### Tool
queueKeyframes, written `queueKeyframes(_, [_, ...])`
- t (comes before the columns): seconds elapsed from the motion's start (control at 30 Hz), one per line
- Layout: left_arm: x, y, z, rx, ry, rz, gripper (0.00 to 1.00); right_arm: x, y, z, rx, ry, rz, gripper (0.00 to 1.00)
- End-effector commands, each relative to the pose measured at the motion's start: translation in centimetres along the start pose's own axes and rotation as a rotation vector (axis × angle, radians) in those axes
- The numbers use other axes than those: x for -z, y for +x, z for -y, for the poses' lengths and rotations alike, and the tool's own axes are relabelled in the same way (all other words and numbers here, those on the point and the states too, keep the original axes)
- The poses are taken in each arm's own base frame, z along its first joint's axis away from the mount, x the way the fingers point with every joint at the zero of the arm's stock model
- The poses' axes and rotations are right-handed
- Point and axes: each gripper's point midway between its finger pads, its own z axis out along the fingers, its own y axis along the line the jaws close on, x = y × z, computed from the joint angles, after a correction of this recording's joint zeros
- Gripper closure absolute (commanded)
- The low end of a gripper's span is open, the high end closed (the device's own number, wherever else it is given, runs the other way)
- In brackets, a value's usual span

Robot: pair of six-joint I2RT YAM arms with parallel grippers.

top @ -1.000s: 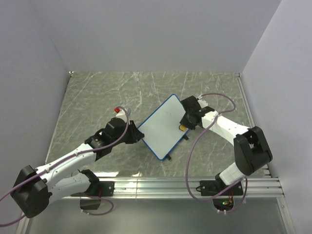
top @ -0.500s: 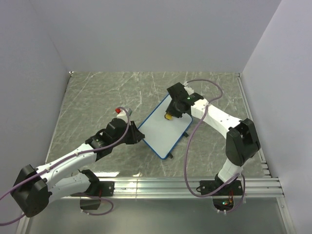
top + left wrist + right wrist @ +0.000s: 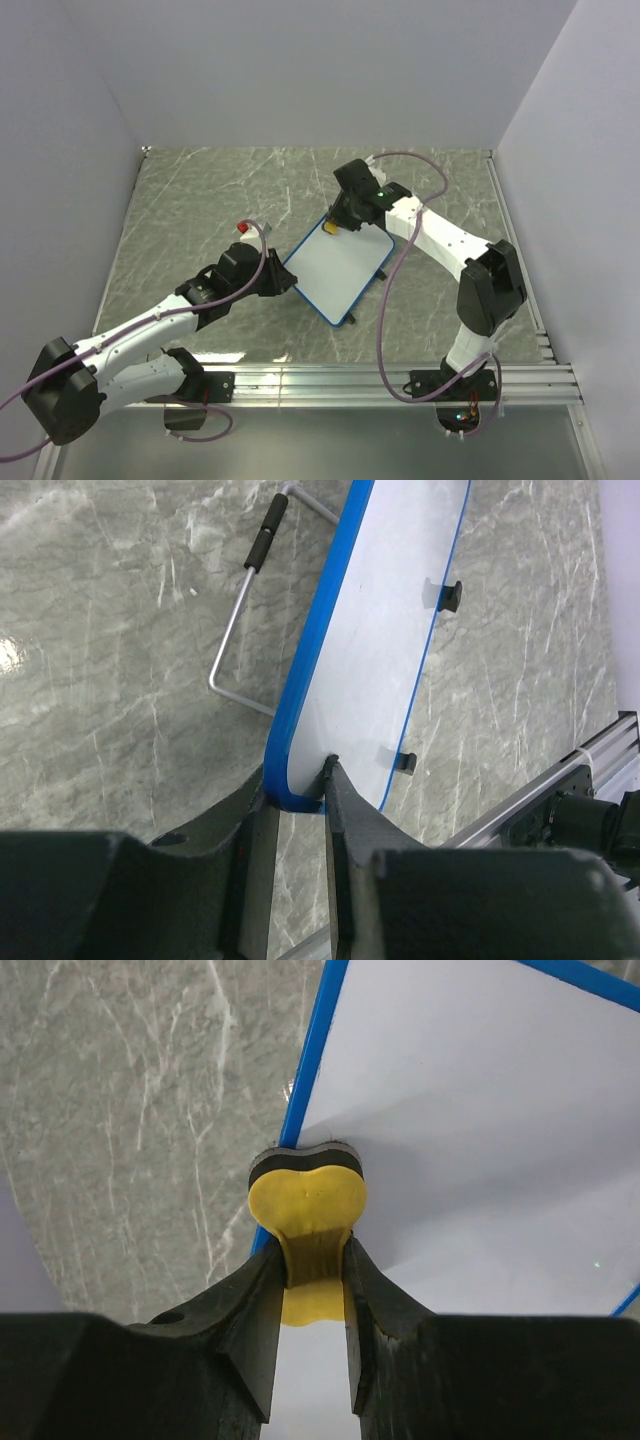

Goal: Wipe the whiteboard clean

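The whiteboard (image 3: 340, 268), white with a thin blue frame, lies slanted at mid-table; its face shows no marks. My left gripper (image 3: 287, 284) is shut on the board's left corner. In the left wrist view the blue frame (image 3: 310, 680) sits between my left gripper (image 3: 298, 780) jaws, with the board's face and its black feet (image 3: 452, 595) showing. My right gripper (image 3: 336, 220) is shut on a small yellow eraser (image 3: 330, 227) at the board's far corner. In the right wrist view the eraser (image 3: 305, 1200) presses on the whiteboard (image 3: 480, 1140) beside its blue edge, held by my right gripper (image 3: 317, 1260).
A small red-tipped object (image 3: 241, 226) sits on top of my left gripper, left of the board. A bent wire stand (image 3: 240, 630) with a black sleeve rests beside the board's frame. An aluminium rail (image 3: 380, 380) runs along the near edge. White walls close in the sides and back.
My right gripper has swept the eraser from the board's right edge across its face to the far left corner. The left arm and the board have stayed put.
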Motion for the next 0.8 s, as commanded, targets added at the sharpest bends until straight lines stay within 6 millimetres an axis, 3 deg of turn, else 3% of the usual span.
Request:
queueKeyframes(0.0, [0.3, 4.4, -3.5, -0.074, -0.118, -0.162, 1.0, -1.0, 0.7, 1.8, -0.04, 0.018, -0.016, 1.0])
queueKeyframes(0.07, [0.4, 4.5, -3.5, -0.077, -0.118, -0.164, 1.0, -1.6, 1.0, 3.4, -0.077, 0.032, -0.031, 1.0])
queueKeyframes(0.1, [0.4, 4.5, -3.4, -0.078, -0.116, -0.164, 1.0, -2.1, 1.7, 5.9, -0.101, 0.072, -0.049, 1.0])
queueKeyframes(0.17, [0.4, 4.6, -3.4, -0.08, -0.119, -0.167, 1.0, -2.6, 2.0, 7.7, -0.141, 0.087, -0.056, 1.0])
queueKeyframes(0.2, [0.4, 4.6, -3.4, -0.081, -0.118, -0.168, 1.0, -3.0, 2.7, 10.1, -0.158, 0.133, -0.07, 1.0])
queueKeyframes(0.4, [0.5, 4.6, -3.3, -0.079, -0.114, -0.165, 1.0, -3.3, 4.5, 16.9, -0.195, 0.255, -0.086, 1.0])
queueKeyframes(0.77, [0.5, 4.3, -3.9, -0.072, -0.161, -0.151, 0.98, -1.6, 3.1, 21.7, -0.241, 0.299, -0.046, 1.0])
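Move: The right hand, the yellow eraser in its fingers at the whiteboard's raised upper-left edge, is bound for the lower-right edge by the upper clip, some 5 cm back, 13 cm right and 12 cm lower. The lower clip is about 19 cm back, 6 cm right and 16 cm below it. From the left hand, still gripping the board's left corner, the upper-clip spot lies about 9 cm ahead, 24 cm right and 9 cm lower. Right hand sweeps the held eraser about 13 cm right, 11 cm down and slightly back, across the whiteboard, turning clockwise. ##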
